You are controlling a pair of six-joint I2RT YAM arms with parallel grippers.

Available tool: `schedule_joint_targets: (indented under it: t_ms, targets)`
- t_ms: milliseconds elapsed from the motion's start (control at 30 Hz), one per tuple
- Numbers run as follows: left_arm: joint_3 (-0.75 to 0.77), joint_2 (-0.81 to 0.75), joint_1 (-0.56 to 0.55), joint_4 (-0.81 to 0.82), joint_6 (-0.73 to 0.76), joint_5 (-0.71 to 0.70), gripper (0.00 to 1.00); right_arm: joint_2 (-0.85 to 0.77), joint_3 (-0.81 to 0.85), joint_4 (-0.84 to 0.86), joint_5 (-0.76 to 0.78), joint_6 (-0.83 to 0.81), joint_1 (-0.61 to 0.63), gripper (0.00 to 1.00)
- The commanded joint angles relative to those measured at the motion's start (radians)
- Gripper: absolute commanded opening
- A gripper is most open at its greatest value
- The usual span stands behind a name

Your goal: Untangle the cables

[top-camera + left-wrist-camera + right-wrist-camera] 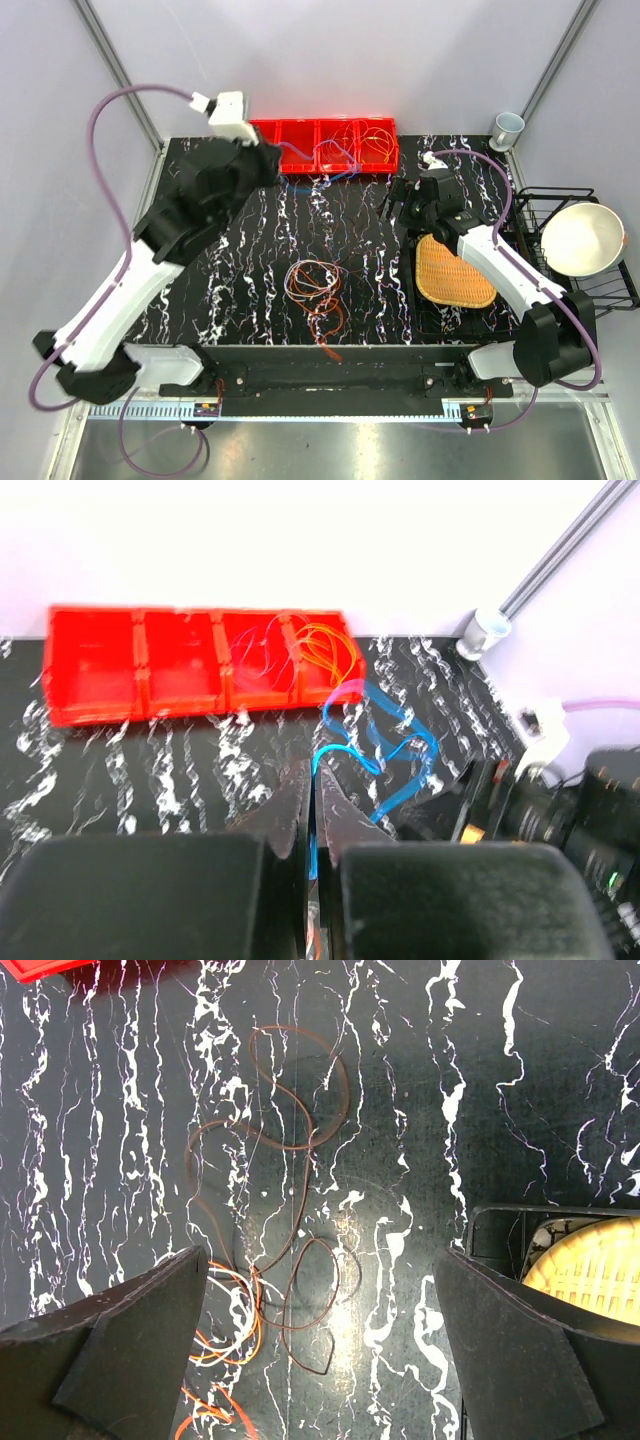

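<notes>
A loose tangle of orange and dark red cables (pixel 315 290) lies mid-table. My left gripper (pixel 268 160) is at the back by the red compartment tray (pixel 300 132), shut on a blue cable (pixel 335 172). In the left wrist view the jaws (pixel 312 772) pinch that blue cable (pixel 385 745), which loops out in front of the tray (pixel 150 670). More orange and red cables (pixel 320 650) sit in the tray's right compartments. My right gripper (pixel 405 200) hangs open over the table. Between its spread fingers (pixel 320 1255) lie a dark brown cable (pixel 300 1140) and orange cable loops (pixel 235 1330).
A yellow woven mat (pixel 452 272) lies under the right arm. A black dish rack (pixel 560 195) at the right edge holds a white bowl (pixel 582 238). A small cup (pixel 507 128) stands at the back right corner.
</notes>
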Motion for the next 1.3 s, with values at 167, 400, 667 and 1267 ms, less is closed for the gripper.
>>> schedule_joint_targets:
  t_ms: [167, 400, 667, 1267]
  targets:
    - [-0.420, -0.064, -0.003, 0.040, -0.068, 0.007, 0.00, -0.036, -0.002, 0.024, -0.066, -0.012, 0.000, 1.00]
    - [-0.491, -0.029, -0.003, 0.096, -0.061, 0.081, 0.00, -0.083, -0.018, 0.066, -0.196, -0.038, 0.000, 1.00]
    - [-0.460, -0.009, -0.003, 0.064, -0.053, 0.142, 0.00, -0.125, -0.109, 0.335, -0.550, 0.007, 0.003, 0.98]
    - [-0.537, -0.157, -0.003, 0.192, 0.005, 0.546, 0.00, -0.123, -0.100, 0.543, -0.834, -0.012, 0.150, 0.69]
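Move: The left hand keeps the blue cable pinched, its loose loops swung some 5 cm ahead, 8 cm right and 8 cm below. From it the white-and-orange pile lies about 5 cm back, 6 cm right and 41 cm down. For the open right hand those blue loops are about level ahead, 17 cm left and 18 cm up; the pile lies 11 cm back, 20 cm left, 14 cm down, and the brown cable 2 cm ahead, 12 cm left, equally low. Left lowers its blue cable some 20 cm, then rises back-right; right swings left, back, up towards it, narrowing. ##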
